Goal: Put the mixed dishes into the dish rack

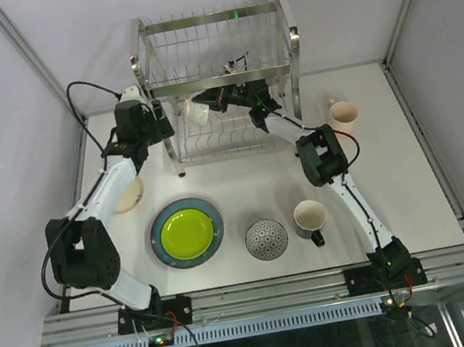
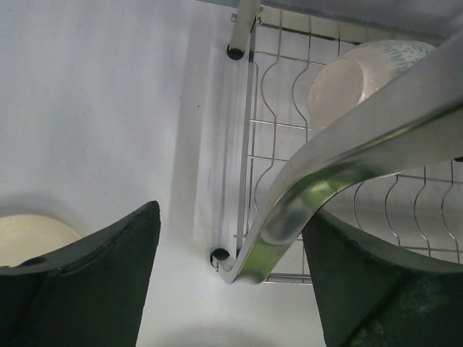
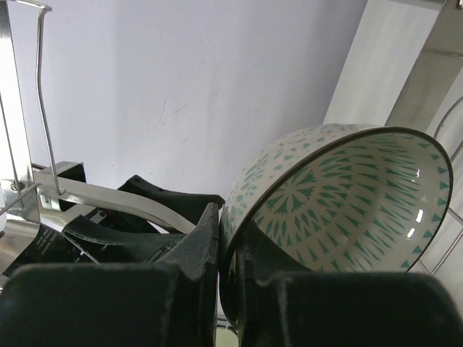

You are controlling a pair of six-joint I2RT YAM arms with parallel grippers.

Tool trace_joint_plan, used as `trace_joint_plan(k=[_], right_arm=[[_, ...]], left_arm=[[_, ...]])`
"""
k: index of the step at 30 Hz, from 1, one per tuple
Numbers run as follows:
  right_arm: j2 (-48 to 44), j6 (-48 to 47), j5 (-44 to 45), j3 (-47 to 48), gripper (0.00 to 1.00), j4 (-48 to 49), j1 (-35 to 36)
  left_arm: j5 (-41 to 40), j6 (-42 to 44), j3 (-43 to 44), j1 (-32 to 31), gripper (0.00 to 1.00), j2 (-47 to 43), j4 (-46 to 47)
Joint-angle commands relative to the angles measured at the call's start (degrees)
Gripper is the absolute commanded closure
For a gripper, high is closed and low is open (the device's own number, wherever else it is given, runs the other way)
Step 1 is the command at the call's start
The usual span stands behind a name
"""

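Note:
The dish rack [image 1: 221, 80] stands at the back of the table. My right gripper [image 1: 210, 104] reaches in over its lower shelf, shut on the rim of a white bowl with a teal pattern [image 1: 197, 112], held on edge. In the right wrist view the fingers [image 3: 206, 238] pinch that bowl [image 3: 340, 195] at its rim. My left gripper [image 1: 155, 124] is open at the rack's front-left post. In the left wrist view the bent steel post [image 2: 376, 123] runs between its wide-apart fingers [image 2: 108, 267], with the bowl [image 2: 354, 76] beyond, over the wire shelf [image 2: 268, 144].
On the table sit a lime-green plate [image 1: 187, 233] stacked on a blue-grey plate [image 1: 161, 239], a black-and-white patterned bowl [image 1: 266, 239], a cream dark-handled mug [image 1: 310, 216], a pink mug [image 1: 343, 112], and a cream plate [image 1: 131, 195] partly under my left arm.

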Motion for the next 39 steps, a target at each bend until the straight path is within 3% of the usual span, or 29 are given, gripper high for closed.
trace_joint_plan(k=[1, 4, 6, 14, 28, 39], right_arm=[[-3.1, 0.7, 0.3, 1.7, 1.0, 5.6, -0.7], [-3.3, 1.4, 0.1, 0.7, 1.0, 6.5, -0.7], [-3.6, 1.6, 0.1, -0.2, 1.0, 6.9, -0.6], [-6.0, -1.5, -1.1, -3.6, 1.0, 5.6, 0.0], [-14.3, 1.6, 3.2, -18.4, 1.0, 21.0, 3.1], [-12.0, 1.9, 2.0, -12.7, 1.0, 18.6, 6.6]], left_arm=[[-2.5, 2.4, 4.0, -0.9, 0.24, 0.5, 5.5], [-3.2, 2.7, 3.9, -1.1, 0.48, 1.3, 5.8], [-3.5, 2.6, 3.8, -1.1, 0.58, 1.5, 5.7], [3.4, 4.8, 2.2, -1.2, 0.7, 0.9, 3.0], [12.3, 10.9, -13.9, -1.0, 0.71, -13.1, 1.9], [12.0, 12.0, -16.4, 2.2, 0.66, -16.8, -0.7]])
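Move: The dish rack's left front post is between the left hand's open fingers, about 1 cm ahead and 2 cm right of its hand point; the white bowl is some 10 cm to that hand's right, 3 cm ahead and 5 cm lower, the cream plate about 12 cm left, 13 cm back and 18 cm below. The right hand holds the bowl, centred some 3 cm left, 2 cm back and 4 cm below; the rack's lower tier centres roughly 5 cm right, 4 cm back and 10 cm below. The rack's left front post is pinched as the left fingers close and shift 2 cm right; the left hand then drags it straight back about 8 cm, its wrist turning some 15 degrees clockwise. Still gripping the bowl's rim, the right hand dips 3 cm towards the lower tier, then draws back about 6 cm and left 4 cm while rising again. ##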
